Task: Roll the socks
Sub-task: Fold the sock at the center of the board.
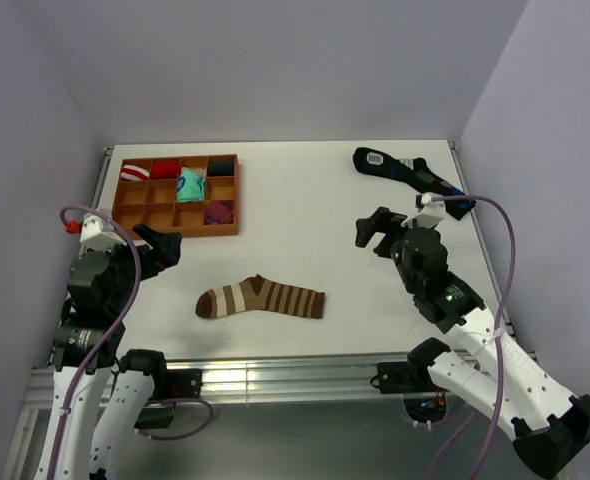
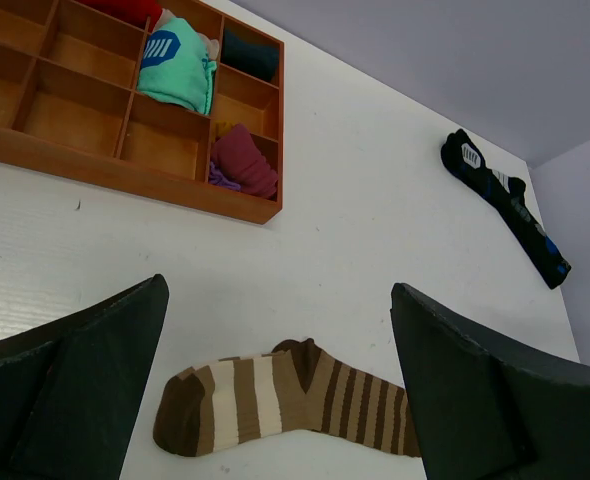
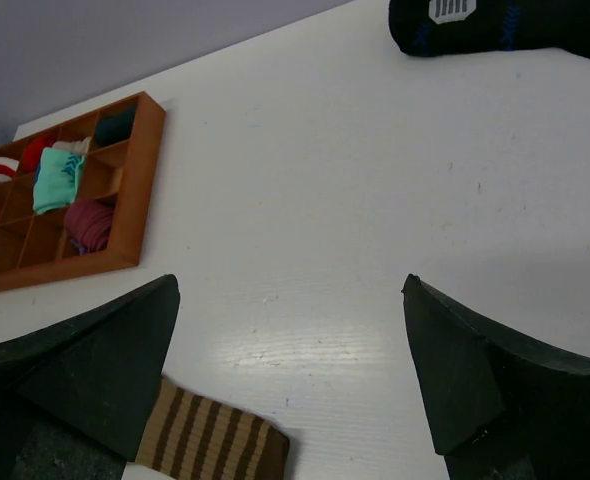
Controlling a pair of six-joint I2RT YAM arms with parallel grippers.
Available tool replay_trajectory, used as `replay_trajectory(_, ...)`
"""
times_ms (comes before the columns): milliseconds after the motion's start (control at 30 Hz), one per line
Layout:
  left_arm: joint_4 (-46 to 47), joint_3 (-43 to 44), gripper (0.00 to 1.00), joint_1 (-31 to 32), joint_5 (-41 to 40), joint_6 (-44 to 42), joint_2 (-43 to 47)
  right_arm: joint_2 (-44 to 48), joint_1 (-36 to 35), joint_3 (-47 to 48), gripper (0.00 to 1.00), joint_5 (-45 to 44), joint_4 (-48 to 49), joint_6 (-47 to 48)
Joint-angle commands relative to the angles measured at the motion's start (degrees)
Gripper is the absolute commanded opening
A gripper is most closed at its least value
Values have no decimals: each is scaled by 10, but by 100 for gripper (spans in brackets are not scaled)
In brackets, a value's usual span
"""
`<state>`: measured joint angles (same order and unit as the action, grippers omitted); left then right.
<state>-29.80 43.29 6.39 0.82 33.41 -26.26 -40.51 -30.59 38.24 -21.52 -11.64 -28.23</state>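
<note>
A brown, tan and white striped sock [image 1: 261,299] lies flat near the table's front middle, toe to the left; it also shows in the left wrist view [image 2: 285,400], and its cuff end shows in the right wrist view [image 3: 213,442]. A black sock with blue marks [image 1: 411,176] lies flat at the back right, also in the left wrist view [image 2: 505,203] and the right wrist view [image 3: 495,25]. My left gripper [image 1: 167,246] is open and empty, left of the striped sock. My right gripper [image 1: 373,232] is open and empty, above the table between the two socks.
A wooden tray with compartments [image 1: 127,209] stands at the back left. It holds rolled socks: red and white, red, teal [image 1: 190,185], dark [image 1: 220,167] and maroon [image 1: 218,212]. Several compartments are bare. Purple walls enclose the table.
</note>
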Motion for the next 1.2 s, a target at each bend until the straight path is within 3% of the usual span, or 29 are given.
replay_trajectory(0,20,0,100,-3,9,-14,-2,12,3,-1,100,-5,12,3)
replay_trajectory(333,20,0,100,-3,9,-14,-1,-41,3,3,98,46,19,-5)
replay_trajectory(567,19,1,99,-3,9,-14,-2,-160,-2,-19,86,126,98,-46)
replay_trajectory(767,19,0,99,0,6,-13,-2,-265,-56,2,73,47,65,-115)
replay_trajectory(1000,20,0,100,1,9,-14,-4,-254,-105,-95,69,32,113,-200)
replay_trajectory(1167,20,-1,100,1,9,-14,-1,-293,-168,-103,62,-14,114,-254)
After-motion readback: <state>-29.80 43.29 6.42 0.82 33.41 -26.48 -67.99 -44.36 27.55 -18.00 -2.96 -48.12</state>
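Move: The brown striped sock's cuff end lies about 11 cm left of the right hand, 5 cm back and 23 cm below. Its middle is some 14 cm farther left than the cuff and roughly 1 cm farther out; the black socks lie about 30 cm ahead and 14 cm right of the right hand, also on the table. From the left hand, the cuff end is roughly 35 cm right, 1 cm back and 26 cm down. The right hand drops some 19 cm, swinging left then back towards the sock's cuff, fingers tipping down and narrowing. ##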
